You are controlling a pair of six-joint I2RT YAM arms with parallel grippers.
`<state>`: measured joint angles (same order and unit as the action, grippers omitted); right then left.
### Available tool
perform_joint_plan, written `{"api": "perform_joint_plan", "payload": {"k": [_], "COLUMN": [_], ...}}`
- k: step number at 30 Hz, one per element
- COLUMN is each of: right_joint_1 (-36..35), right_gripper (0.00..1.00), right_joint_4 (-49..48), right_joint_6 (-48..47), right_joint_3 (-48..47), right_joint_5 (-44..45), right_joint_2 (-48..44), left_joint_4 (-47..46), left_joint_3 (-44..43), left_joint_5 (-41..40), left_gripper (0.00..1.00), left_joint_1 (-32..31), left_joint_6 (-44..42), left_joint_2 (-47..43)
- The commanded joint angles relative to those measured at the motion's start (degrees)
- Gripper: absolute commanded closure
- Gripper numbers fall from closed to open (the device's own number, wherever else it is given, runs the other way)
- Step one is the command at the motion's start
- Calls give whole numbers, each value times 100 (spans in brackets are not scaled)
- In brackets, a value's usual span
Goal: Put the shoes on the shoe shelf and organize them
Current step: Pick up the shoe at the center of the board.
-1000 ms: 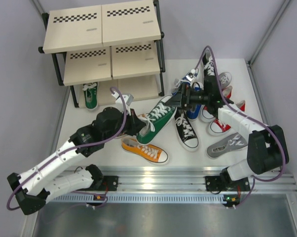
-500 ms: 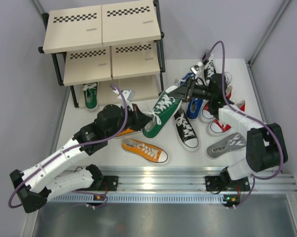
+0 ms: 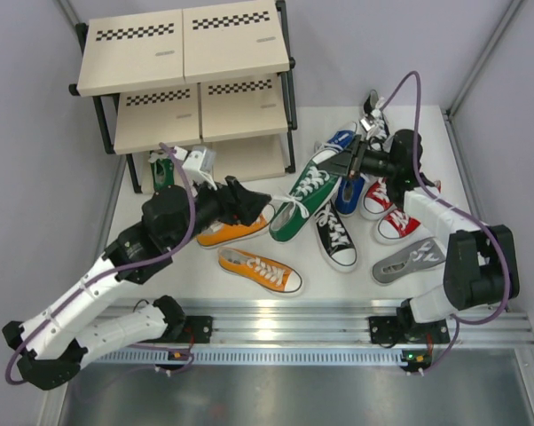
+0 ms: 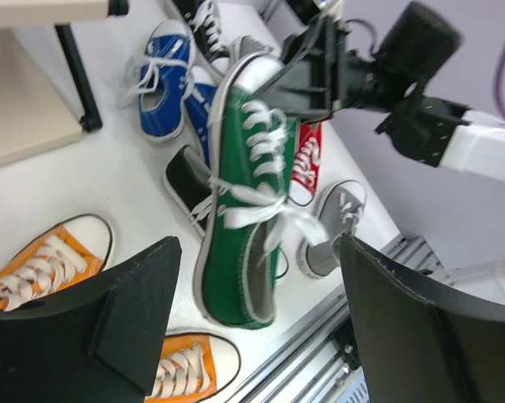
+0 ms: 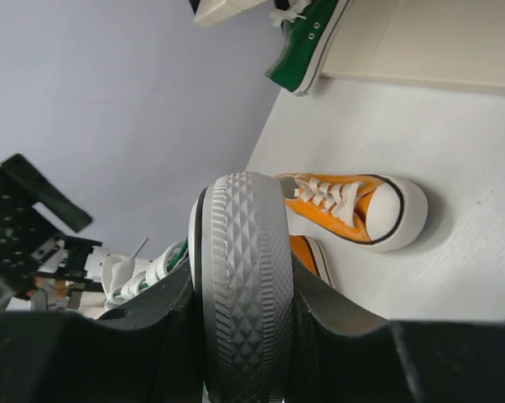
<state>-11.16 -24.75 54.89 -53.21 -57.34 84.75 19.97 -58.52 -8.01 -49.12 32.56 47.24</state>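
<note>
A green shoe slants across the middle of the table, toe up at the right. My right gripper is shut on its white rubber toe cap. My left gripper stands open just left of the shoe's heel, touching nothing. The other green shoe sits on the bottom board of the shoe shelf, whose upper boards are bare. Two orange shoes lie below my left gripper.
Right of the green shoe lie a black shoe, blue shoes, red shoes and a grey shoe. More shoes sit at the back right. A metal rail runs along the near edge.
My left gripper let go of the green shoe's heel, opened and rose. My right gripper shut on the toe and carried it slightly right.
</note>
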Motion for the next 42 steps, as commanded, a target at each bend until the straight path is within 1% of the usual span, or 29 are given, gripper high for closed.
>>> {"api": "perform_joint_plan", "payload": {"k": [1,2,3,4,5,6,9,12,13,21,28,35,39,41,42], "right_joint_1": [0,0,0,0,0,0,0,-1,0,-1,-1,-9,-9,0,0], "right_gripper": [100,100,100,100,100,100,100,100,100,100,100,100,100,100,100], "right_joint_4": [418,506,611,603,612,629,586,568,568,577,568,489,463,480,471], "right_joint_6": [-504,-576,-602,-603,-603,-611,-559,-550,-550,-559,-524,-445,-444,-471,-480], "right_joint_3": [-154,-172,-198,-216,-233,-242,-251,-225,-199,-163,-216,-242,-234,-242,-242], "right_joint_5": [56,91,126,127,135,144,127,136,127,162,144,118,109,118,118], "right_joint_2": [-258,-249,-222,-187,-143,-134,-90,-108,-117,-126,-3,50,50,50,59], "left_joint_4": [86,86,78,78,69,69,-45,-379,-493,-520,-511,-494,-380,-249,-204], "left_joint_3": [-510,-589,-651,-765,-818,-845,-810,-617,-590,-555,-371,-72,-89,-159,-177], "left_joint_5": [360,675,774,1044,1282,1363,1617,1829,1829,1733,1733,1268,951,583,451], "left_gripper": [19,20,21,22,25,27,32,35,35,38,43,43,43,43,42], "left_joint_1": [8,8,8,8,8,8,8,-9,-53,-247,-378,-449,-528,-598,-651], "left_joint_6": [-267,-267,-259,-259,-293,-311,-530,-759,-829,-988,-1093,-1295,-1489,-1629,-1664], "left_joint_2": [197,293,529,662,794,1030,1339,1533,1577,1999,2105,2157,2298,2377,2386]}}
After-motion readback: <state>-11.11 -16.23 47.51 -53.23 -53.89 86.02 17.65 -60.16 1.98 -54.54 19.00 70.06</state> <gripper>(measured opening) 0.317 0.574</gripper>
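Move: The green shoe my right hand holds by the toe has its middle about 12 cm to my left hand's right, 6 cm ahead and some 11 cm below, with the heel hanging nearer and lower. From my right hand, that middle is 7 cm back, 7 cm left and 3 cm down. On the board, roughly 29 cm below my left hand, lie the near orange shoe 2 cm back and 1 cm left, the far orange shoe 12 cm ahead and 8 cm left, and the black shoe 10 cm ahead and 24 cm right. I take my empty left hand in an arc to the heel of the green shoe: a short rise, then about 9 cm to the right and some 11 cm down in all, turning clockwise by about 20 degrees and rolling left side up while the fingers narrow partway, still open around the heel end. My right hand keeps its grip on the toe and sinks about 3 cm. ##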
